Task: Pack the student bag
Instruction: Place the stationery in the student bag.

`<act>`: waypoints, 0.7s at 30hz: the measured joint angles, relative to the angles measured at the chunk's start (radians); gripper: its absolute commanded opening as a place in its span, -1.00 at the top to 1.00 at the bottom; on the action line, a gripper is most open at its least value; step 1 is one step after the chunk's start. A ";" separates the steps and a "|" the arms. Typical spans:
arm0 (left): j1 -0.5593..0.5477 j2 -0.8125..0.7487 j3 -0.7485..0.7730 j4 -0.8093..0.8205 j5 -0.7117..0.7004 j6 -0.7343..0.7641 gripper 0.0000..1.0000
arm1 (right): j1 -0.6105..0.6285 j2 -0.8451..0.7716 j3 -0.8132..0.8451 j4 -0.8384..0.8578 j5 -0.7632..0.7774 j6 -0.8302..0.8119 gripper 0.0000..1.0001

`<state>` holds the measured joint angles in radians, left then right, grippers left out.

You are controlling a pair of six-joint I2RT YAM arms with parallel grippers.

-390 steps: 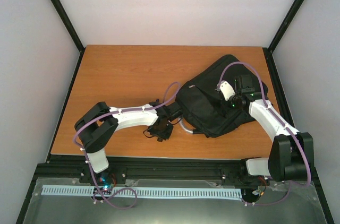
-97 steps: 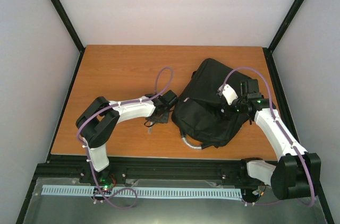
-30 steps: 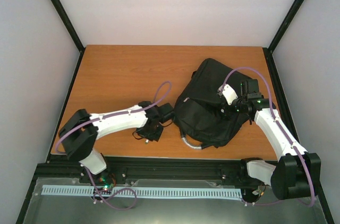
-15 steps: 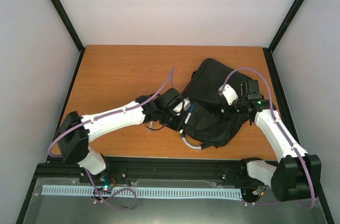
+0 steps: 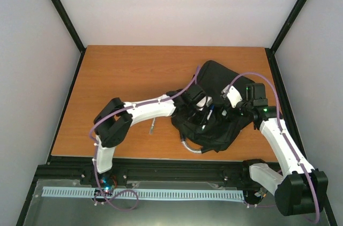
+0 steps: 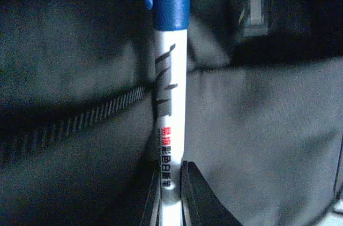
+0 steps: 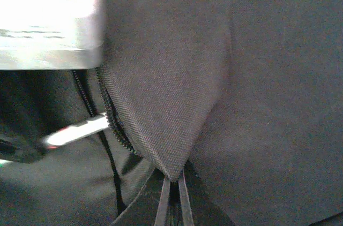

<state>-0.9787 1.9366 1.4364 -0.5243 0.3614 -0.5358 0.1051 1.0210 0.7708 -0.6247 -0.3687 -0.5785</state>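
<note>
The student bag is a large black fabric backpack lying at the right of the table. My left gripper reaches over its middle, shut on a white marker with a blue cap. In the left wrist view the gripper pinches the marker's barrel, cap pointing away, just over the bag's fabric beside a zip line. My right gripper is shut on the tip of a black fabric flap beside the zip. The marker shows under that flap's left edge.
The bag's curved grey handle sticks out toward the near table edge. A thin small object lies on the wooden table left of the bag. Black frame posts and white walls enclose the table.
My left arm has swung right from the table beside the bag to above the bag's middle, carrying the marker. The right gripper keeps its hold on the flap, barely shifted.
</note>
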 measured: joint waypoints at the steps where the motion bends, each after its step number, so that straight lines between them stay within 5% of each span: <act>1: 0.000 0.027 0.034 0.000 -0.005 -0.003 0.98 | 0.000 -0.002 -0.001 0.000 -0.006 0.000 0.94; 5: -0.002 0.121 0.166 -0.023 -0.036 -0.010 0.98 | 0.000 -0.002 -0.001 0.000 -0.013 0.000 0.94; 10: -0.005 0.185 0.263 -0.045 -0.082 -0.015 0.62 | 0.000 -0.002 -0.002 0.000 -0.013 0.000 0.94; 17: -0.011 0.174 0.258 -0.060 -0.129 -0.037 0.36 | 0.000 0.000 -0.002 0.000 -0.029 0.000 0.94; 21: -0.018 0.095 0.174 -0.062 -0.148 -0.037 0.46 | 0.000 0.002 -0.002 0.000 -0.036 -0.001 0.94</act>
<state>-0.9970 2.0319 1.6104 -0.5865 0.2138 -0.5724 0.1051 1.0229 0.7692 -0.6247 -0.4046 -0.5793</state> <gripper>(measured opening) 0.319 0.031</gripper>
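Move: The left hand holds the pen by its lower barrel; the bag's open mouth is about 5 cm ahead, 5 cm to its right and 3 cm below. The flap pinched by the right hand is roughly 12 cm right and 4 cm ahead; the bag handle is 6 cm left and 11 cm back, the loose pen 22 cm left, level with it. From the right hand, the mouth is some 7 cm left, level fore and aft, and 5 cm below. Left hand takes the pen about 6 cm forward-right into the bag mouth, opens, draws back; right keeps the flap. ##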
